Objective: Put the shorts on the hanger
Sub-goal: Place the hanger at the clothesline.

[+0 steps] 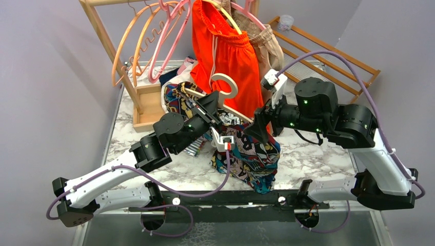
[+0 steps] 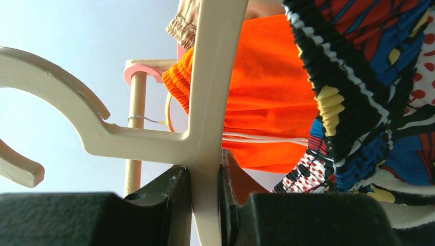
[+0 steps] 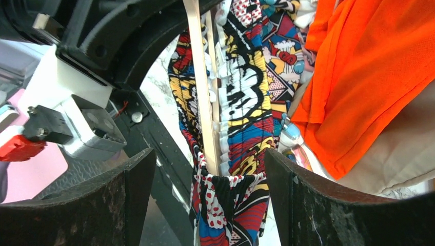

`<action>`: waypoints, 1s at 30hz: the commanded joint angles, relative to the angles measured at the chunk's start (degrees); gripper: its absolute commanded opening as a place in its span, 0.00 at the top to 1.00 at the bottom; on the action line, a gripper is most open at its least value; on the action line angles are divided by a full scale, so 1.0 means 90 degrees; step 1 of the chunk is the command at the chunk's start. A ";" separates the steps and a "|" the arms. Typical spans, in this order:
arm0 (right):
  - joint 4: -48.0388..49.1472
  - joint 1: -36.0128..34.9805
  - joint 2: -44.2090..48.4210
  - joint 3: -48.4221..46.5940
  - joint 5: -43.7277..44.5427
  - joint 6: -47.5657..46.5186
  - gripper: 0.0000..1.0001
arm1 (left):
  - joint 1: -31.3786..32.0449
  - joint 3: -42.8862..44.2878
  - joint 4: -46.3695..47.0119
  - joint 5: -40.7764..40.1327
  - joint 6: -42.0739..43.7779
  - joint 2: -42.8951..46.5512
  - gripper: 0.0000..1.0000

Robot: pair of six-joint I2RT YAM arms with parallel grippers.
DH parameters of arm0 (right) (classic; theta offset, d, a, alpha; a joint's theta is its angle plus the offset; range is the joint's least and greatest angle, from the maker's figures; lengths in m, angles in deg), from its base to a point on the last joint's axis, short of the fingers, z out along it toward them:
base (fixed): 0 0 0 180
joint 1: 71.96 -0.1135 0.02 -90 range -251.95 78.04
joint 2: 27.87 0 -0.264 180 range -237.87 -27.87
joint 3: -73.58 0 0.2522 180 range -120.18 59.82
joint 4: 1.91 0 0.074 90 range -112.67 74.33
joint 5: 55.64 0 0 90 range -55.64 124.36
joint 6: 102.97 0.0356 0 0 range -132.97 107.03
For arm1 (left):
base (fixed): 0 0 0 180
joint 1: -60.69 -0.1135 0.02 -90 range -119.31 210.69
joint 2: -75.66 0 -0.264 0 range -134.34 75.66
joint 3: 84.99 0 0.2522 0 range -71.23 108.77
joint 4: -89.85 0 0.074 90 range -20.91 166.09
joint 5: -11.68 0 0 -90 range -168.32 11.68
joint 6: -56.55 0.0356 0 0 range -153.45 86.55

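The cream hanger is held up over the middle of the table, and my left gripper is shut on its left arm, just beside the hook's stem. The comic-print shorts hang from the hanger's right arm, with the waistband looped over the thin cream bar. My right gripper stands open at the right end of the hanger. The gathered waistband sits between its fingers with a gap on each side. The shorts' lower part droops to the table.
A wooden rack at the back left carries pink and orange hangers, the plain orange shorts and the beige shorts. Its wooden base box sits on the marble table. A slatted wooden frame lies at the back right.
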 commanded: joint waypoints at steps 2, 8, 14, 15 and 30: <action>-0.0109 -0.0031 0.0000 0.0242 0.0139 0.0101 0.23 | -0.0038 0.0080 0.0538 -0.0104 0.0042 0.0173 1.00; 0.0064 -0.0029 -0.0072 0.0408 0.0201 0.0073 0.42 | -0.0040 0.0090 0.0601 -0.0083 0.0012 0.0203 1.00; 0.0172 -0.0031 -0.0100 0.0480 0.0191 0.0037 0.62 | -0.0041 0.0134 0.0614 -0.0092 -0.0013 0.0236 1.00; 0.0162 -0.0031 -0.0103 0.0488 0.0194 0.0013 0.67 | -0.0036 0.0136 0.0613 -0.0092 -0.0017 0.0237 1.00; 0.0787 -0.0031 -0.0013 0.0058 0.0513 -0.0076 0.99 | -0.0041 0.0180 0.0270 -0.0219 -0.0439 0.0412 0.01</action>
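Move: The right gripper, fingers wide open, straddles the hanger's right arm; the spot to pinch is about 2 cm below it, some 1 cm ahead and 1 cm to its left. The patterned shorts hang level with it, about 4 cm left and 12 cm below. The orange shorts hang roughly 22 cm ahead and 6 cm left, their middle some 12 cm lower. From the left gripper, still holding the hanger beside its hook, that spot is about 8 cm back, 9 cm right and 3 cm below. Hand the hanger over to the right gripper: sink it about 2 cm over the hanger's right arm, easing roughly 1 cm left, and shut its fingers on the wooden bar. Keep the left gripper gripping almost motionless beside the hook until the right one is shut, then spread its fingers to let go of the bar. ##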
